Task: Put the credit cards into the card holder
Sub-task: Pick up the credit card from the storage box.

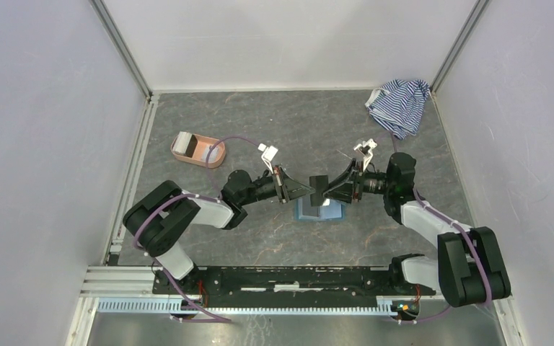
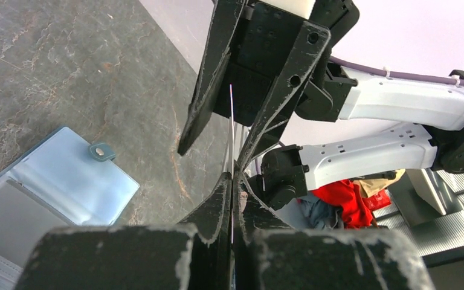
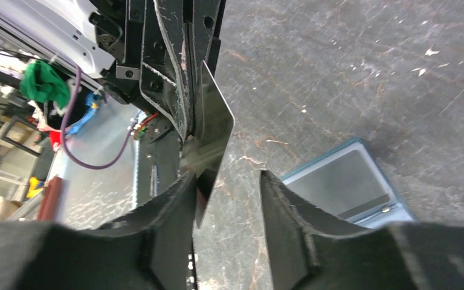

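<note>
A thin grey credit card (image 3: 214, 130) hangs in the air, and my left gripper (image 2: 232, 175) is shut on its edge. In the left wrist view the card (image 2: 231, 121) shows only edge-on. My right gripper (image 3: 226, 178) faces the left one with its jaws apart around the card's free end. The card lies against one finger (image 3: 181, 193), with a clear gap to the other. In the top view both grippers meet above the card holder (image 1: 319, 210). The teal card holder (image 2: 66, 181) lies open on the table, snap tab outward, with a grey card in its pocket (image 3: 344, 184).
A salmon-pink oval tray (image 1: 209, 153) sits at the back left with a whitish flat piece (image 1: 184, 143) at its left end. A blue-and-white striped cloth (image 1: 400, 104) is bunched in the back right corner. Walls close in on three sides.
</note>
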### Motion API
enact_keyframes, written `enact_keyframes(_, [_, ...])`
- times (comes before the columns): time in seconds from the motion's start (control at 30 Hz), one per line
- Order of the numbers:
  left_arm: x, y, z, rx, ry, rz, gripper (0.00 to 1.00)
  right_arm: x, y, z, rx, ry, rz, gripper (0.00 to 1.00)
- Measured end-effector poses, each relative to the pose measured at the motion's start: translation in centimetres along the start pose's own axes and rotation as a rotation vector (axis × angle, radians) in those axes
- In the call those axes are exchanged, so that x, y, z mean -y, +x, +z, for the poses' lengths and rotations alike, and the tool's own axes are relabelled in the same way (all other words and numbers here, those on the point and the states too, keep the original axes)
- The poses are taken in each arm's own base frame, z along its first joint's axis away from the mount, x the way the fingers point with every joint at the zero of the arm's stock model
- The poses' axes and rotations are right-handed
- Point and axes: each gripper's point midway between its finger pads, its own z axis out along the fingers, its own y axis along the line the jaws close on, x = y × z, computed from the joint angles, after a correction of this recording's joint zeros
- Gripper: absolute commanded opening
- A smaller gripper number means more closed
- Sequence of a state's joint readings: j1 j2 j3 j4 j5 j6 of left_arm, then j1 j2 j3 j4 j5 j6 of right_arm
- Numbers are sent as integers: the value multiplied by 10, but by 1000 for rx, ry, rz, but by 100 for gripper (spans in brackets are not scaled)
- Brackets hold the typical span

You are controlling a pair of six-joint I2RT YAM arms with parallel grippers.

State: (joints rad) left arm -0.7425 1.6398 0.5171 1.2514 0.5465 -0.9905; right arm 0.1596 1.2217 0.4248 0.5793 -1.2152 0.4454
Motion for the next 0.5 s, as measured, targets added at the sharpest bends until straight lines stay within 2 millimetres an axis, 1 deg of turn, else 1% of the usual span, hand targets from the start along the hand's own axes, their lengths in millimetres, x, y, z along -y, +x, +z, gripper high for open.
enact_keyframes(0.1, [1,2,1,-3,13,4,2,-2,3,2,-10,-15,27,26])
enact_keyframes(0.2, [-3,4,2,-6,9,0,2,-8,2,3,-14,-33,28,3])
enact_keyframes(0.23, [-4,4,2,-6,8,0,3,-10,2,3,-16,-40,31,0])
enact_keyframes(0.3, [-6,4,3,-5,6,0,5,-11,1,3,-14,-43,29,0])
enact_keyframes(0.33, [-6,3,4,-3,10,3,11,-12,1,2,-13,-42,31,0])
enact_keyframes(0.37, [-6,2,5,-1,12,4,22,-11,0,2,-11,-39,31,0])
enact_keyframes(0.43, [-7,1,7,-2,13,4,36,-11,-1,2,-8,-36,27,0])
enact_keyframes(0.5, [-8,0,9,-1,9,-4,53,-13,-1,3,-10,-43,19,0])
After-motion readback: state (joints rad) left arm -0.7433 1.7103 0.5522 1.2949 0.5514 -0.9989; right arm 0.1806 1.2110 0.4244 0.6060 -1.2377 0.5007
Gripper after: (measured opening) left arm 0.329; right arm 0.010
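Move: The black credit card is still pinched by its left edge in your shut left fingers, its middle about 2 cm to the right of that hand and level with it. From your half-open right gripper the card lies about 3 cm to the left, straight across and at the same height. The open card holder lies on the table, roughly 3 cm right, 3 cm back and 15 cm below your left hand. Close your right fingers fully on the card's right side while your left fingers keep their hold, easing the right hand back about 1 cm and slightly up. Once the right grip is shut, start opening the left gripper to about a third to let go, with that hand creeping about 1 cm to the right and a touch forward and down. ##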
